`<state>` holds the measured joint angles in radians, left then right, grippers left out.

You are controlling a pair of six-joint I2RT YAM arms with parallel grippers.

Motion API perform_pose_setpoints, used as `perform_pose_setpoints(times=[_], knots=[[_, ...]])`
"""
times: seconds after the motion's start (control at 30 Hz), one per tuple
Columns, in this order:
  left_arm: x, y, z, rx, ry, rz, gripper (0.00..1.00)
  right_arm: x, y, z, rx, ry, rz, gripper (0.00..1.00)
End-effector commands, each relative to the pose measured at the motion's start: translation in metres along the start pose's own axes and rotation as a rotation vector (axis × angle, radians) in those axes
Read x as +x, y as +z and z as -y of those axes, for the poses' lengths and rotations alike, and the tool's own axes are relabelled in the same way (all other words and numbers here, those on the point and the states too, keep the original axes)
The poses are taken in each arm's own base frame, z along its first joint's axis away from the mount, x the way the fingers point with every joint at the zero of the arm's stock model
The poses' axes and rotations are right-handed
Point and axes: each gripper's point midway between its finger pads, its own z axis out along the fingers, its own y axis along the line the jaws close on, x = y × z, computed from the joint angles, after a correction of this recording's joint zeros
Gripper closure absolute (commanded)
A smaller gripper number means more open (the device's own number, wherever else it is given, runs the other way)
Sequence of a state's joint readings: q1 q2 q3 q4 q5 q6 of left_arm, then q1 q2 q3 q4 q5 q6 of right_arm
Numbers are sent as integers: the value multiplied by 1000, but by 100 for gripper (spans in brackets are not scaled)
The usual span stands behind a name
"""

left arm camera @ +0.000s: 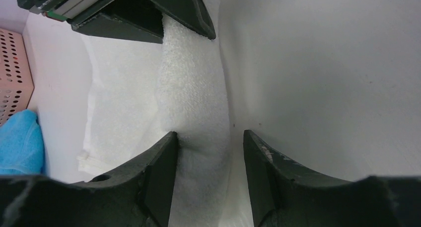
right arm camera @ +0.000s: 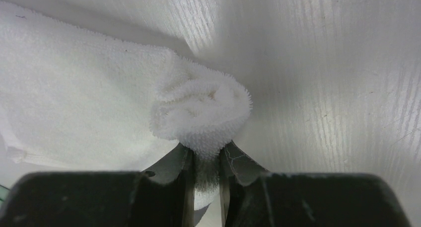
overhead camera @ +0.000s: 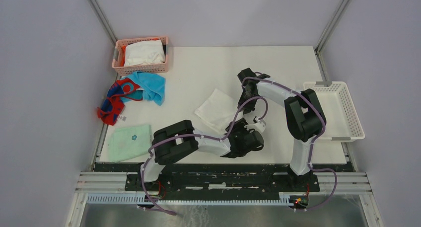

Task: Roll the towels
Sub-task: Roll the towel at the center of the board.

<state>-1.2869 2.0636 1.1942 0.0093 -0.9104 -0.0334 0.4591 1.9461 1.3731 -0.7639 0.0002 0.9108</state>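
A plain white towel (overhead camera: 217, 110) lies mid-table, its right edge rolled into a tight tube (left arm camera: 196, 103). My right gripper (right arm camera: 206, 150) is shut on the far end of that roll (right arm camera: 203, 110), seen in the top view at the right gripper (overhead camera: 246, 102). My left gripper (left arm camera: 208, 135) stands open astride the roll's near end; one finger (left arm camera: 161, 157) touches the cloth, the other stands apart from it. In the top view the left gripper (overhead camera: 238, 128) is at the towel's near right corner. A turquoise towel (overhead camera: 149, 85) and a red and blue towel (overhead camera: 115, 100) lie crumpled at the left.
A pink basket (overhead camera: 119, 63) holding white cloth stands at the back left. A mint-green folded cloth (overhead camera: 130, 141) lies at the front left. A white basket (overhead camera: 342, 110) sits off the table's right edge. Frame posts rise at both back corners.
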Motion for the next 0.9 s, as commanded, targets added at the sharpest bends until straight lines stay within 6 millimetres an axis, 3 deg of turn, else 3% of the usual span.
perform_pose_setpoints(times=[0.0, 0.17, 0.3, 0.63, 0.87], knots=[[3, 13, 7, 34, -15, -17, 47, 11, 6, 11, 42, -24, -41, 89], [14, 12, 2, 108, -109, -67, 71, 2, -4, 2, -37, -15, 6, 87], [15, 7, 1, 227, -248, -107, 91, -9, -21, -11, -148, -22, 66, 72], [10, 3, -8, 649, -697, -245, 93, -31, -61, -37, -452, 14, 207, 36], [14, 6, -16, 875, -1029, -360, 93, -30, -47, -29, -560, 86, 241, 27]])
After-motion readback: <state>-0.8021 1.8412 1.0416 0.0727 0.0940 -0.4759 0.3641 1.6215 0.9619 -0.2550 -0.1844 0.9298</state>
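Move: The towel's rolled edge runs between the open left fingers; its middle lies about 3 cm ahead and 1 cm right of the left hand, at its height. From the right hand, which pinches its far end, that middle is some 5 cm back and 2 cm left, level. The unrolled part lies about 7 cm ahead and 8 cm left of the left hand, 2 cm lower. Left hand closes on the roll, carries it 5 cm forward-left, tipping down; right hand lets go, rises 4 cm. ##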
